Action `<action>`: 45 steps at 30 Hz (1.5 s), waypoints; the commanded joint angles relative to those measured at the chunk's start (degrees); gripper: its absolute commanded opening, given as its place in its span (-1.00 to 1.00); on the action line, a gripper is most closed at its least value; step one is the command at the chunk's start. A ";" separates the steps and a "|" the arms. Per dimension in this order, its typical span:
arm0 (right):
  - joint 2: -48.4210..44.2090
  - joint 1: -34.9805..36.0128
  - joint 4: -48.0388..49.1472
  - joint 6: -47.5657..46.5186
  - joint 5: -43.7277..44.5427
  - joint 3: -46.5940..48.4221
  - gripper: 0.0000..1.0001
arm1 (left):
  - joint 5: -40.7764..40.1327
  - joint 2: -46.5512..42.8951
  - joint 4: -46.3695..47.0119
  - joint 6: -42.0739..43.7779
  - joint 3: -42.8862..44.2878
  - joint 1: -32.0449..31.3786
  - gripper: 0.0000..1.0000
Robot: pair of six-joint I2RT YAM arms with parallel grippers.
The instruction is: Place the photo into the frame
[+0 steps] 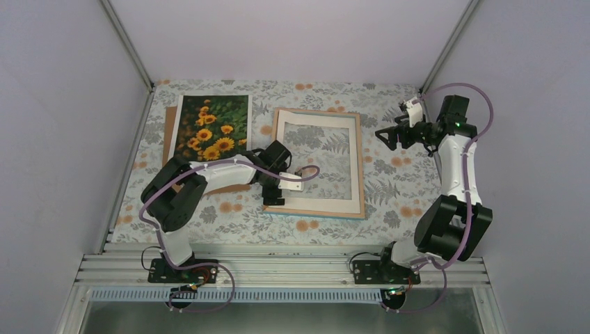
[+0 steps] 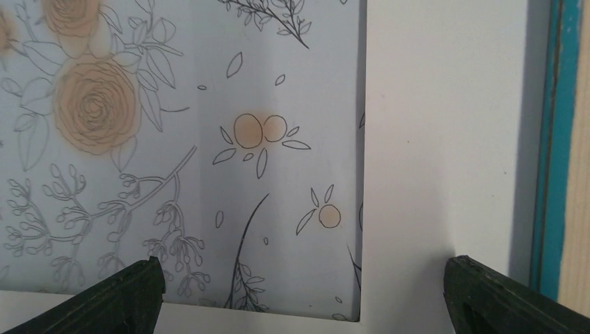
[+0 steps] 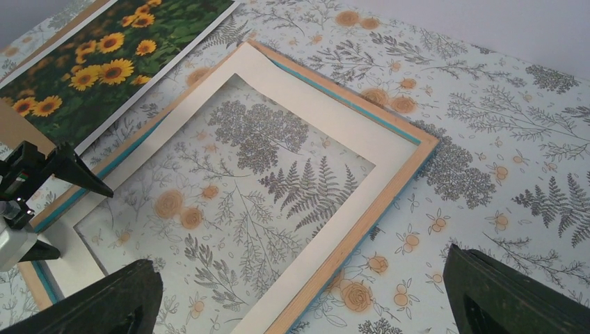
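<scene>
The photo (image 1: 212, 127), sunflowers on dark green, lies face up at the back left on a brown board (image 1: 169, 129). The frame (image 1: 360, 167) lies flat mid-table, pale wood side up, with a white border sheet (image 1: 313, 203) inside it. My left gripper (image 1: 273, 199) hovers open just over the frame's near left corner; the left wrist view shows the border sheet's inner corner (image 2: 417, 174) between its fingers (image 2: 125, 299) and the teal frame edge (image 2: 553, 139) at the right. Raised beyond the frame's right side, my right gripper (image 1: 388, 135) is open and empty, looking down on the frame (image 3: 362, 229) and the photo (image 3: 104, 62).
A floral-patterned cloth (image 1: 410, 188) covers the table. Grey walls close in the left, back and right sides. In the right wrist view the left gripper (image 3: 42, 174) shows over the frame's corner, beside the brown board (image 3: 14, 129).
</scene>
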 commanded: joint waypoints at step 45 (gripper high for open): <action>-3.32 3.15 1.78 6.85 -5.42 -4.07 1.00 | -2.34 11.53 5.75 -10.66 16.33 -13.12 1.00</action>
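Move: For the wide-open left hand, low over the white mat's near-left corner, the middle of the mat's near strip is about 14 cm to the right, 4 cm back and 1 cm below. The wooden frame's near-left corner is 3 cm left and 5 cm back, its right rail 30 cm right and 10 cm ahead; the sunflower photo is 19 cm ahead and 22 cm left. From the right hand, that near strip is some 24 cm left, 14 cm back and 22 cm below. The left hand lingers briefly at the mat's near-left corner, its near finger coming free, then rises about 10 cm and hops some 12 cm to the right along the near strip, sinking most of the way back to end low over the strip's middle, fingers wide open and tips tilted roughly 10 degrees further to the right. Meanwhile the open right hand, high beyond the frame's right rail, swings about 5 cm left towards the frame and then eases partway back. ##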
